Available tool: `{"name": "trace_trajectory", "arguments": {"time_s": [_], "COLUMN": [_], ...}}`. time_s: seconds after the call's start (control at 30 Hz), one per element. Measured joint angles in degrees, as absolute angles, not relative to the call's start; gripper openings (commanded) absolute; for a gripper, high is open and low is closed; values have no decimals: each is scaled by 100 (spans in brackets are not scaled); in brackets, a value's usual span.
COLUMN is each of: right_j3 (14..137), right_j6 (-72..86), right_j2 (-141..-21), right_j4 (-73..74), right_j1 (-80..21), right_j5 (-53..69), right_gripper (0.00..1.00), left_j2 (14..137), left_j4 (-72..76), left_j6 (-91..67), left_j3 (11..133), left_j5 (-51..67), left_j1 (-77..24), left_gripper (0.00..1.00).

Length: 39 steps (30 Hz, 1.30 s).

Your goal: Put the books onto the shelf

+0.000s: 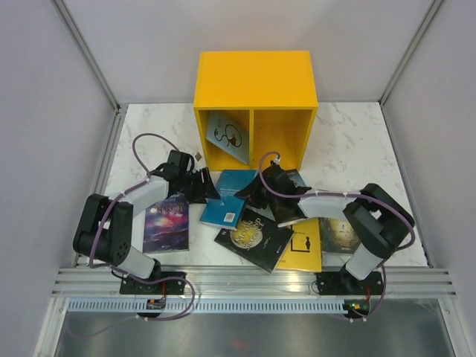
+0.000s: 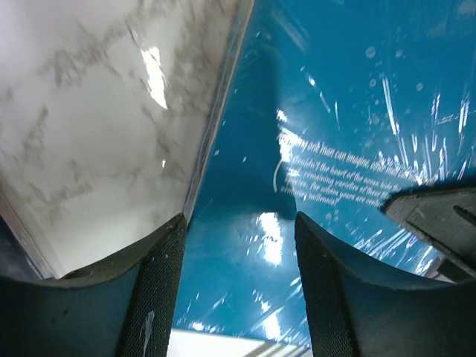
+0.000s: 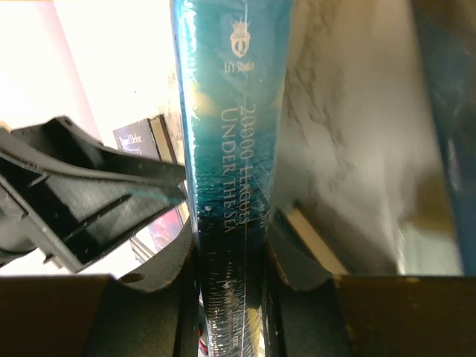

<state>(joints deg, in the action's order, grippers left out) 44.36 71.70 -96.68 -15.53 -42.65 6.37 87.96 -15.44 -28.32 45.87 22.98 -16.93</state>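
The yellow shelf [image 1: 256, 78] stands at the back, and a light blue book [image 1: 227, 137] leans inside its left compartment. A teal book [image 1: 236, 181] is raised on edge in front of the shelf, between both grippers. My right gripper [image 3: 230, 245] is shut on this teal book [image 3: 230, 111], with its spine pinched between the pads. From the left, my left gripper [image 2: 242, 223] faces the glossy teal cover [image 2: 335, 111], its fingers open and nothing clamped between them. In the overhead view the left gripper [image 1: 197, 182] and right gripper [image 1: 260, 186] flank the book.
Lying flat on the marble table [image 1: 349, 134] are a second teal book [image 1: 223, 212], a purple book [image 1: 167, 223], a black and gold book [image 1: 253, 238], a yellow book [image 1: 301, 249] and a dark green book [image 1: 338, 234]. The right gripper's body [image 2: 439, 219] shows at the left wrist view's edge.
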Motion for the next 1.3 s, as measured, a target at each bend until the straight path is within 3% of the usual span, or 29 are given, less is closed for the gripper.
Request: {"name": "trace_trajectory", "arguments": {"time_s": [0.3,0.33,0.4,0.53,0.77,1.3], "right_j3": [3822,3822,3850,4119,5179,6790], "right_j6": [6923,6853,6720,6512,5741,4488], "right_j2": [-7317,-7002,-6545,-6101,-6445,-7776], "right_j4": [408,694,1164,1999,2838,2628], "right_j1": [-4327,-4329,-4324,-4303,-3946,-3664], "right_j5": [-421,-596,-884,-1422,-2272,-3435], "right_gripper": [0,0,0,0,0,0], "left_j2": [7609,7441,7159,6661,5865,5398], "left_j4": [-2611,-2735,-2952,-3356,-3900,-4740], "left_j6": [-2838,-2838,-2832,-2847,-2847,-2803], "left_j3": [4593,4598,4613,4624,4619,4936], "left_j5": [2204,2117,1988,1717,1369,1000], "left_j1": [-1846,-1846,-1846,-1846,-1846,-1846], "left_gripper": [77,93,100,100,100,100]}}
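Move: The right hand already grips the blue book's spine. The middle of the shelf's right compartment lies about 18 cm ahead, 11 cm to its right and 8 cm higher; the white book in the left compartment is some 18 cm ahead, 5 cm left. Wuthering Heights lies level, 14 cm right; the black book 13 cm back, 3 cm right. From the left hand, the compartment is 18 cm ahead, 20 cm right; the blue book's middle 3 cm right. Swinging rightward and up, at first slightly back, the right hand keeps its pinch on the blue book's spine, then pushes forward towards the right compartment, ending roughly 16 cm to the right and as much higher, its left side rolling down about 40 degrees as it tips back and turns clockwise. The left hand backs off the blue book, up and to the left, fingers spreading wide. ##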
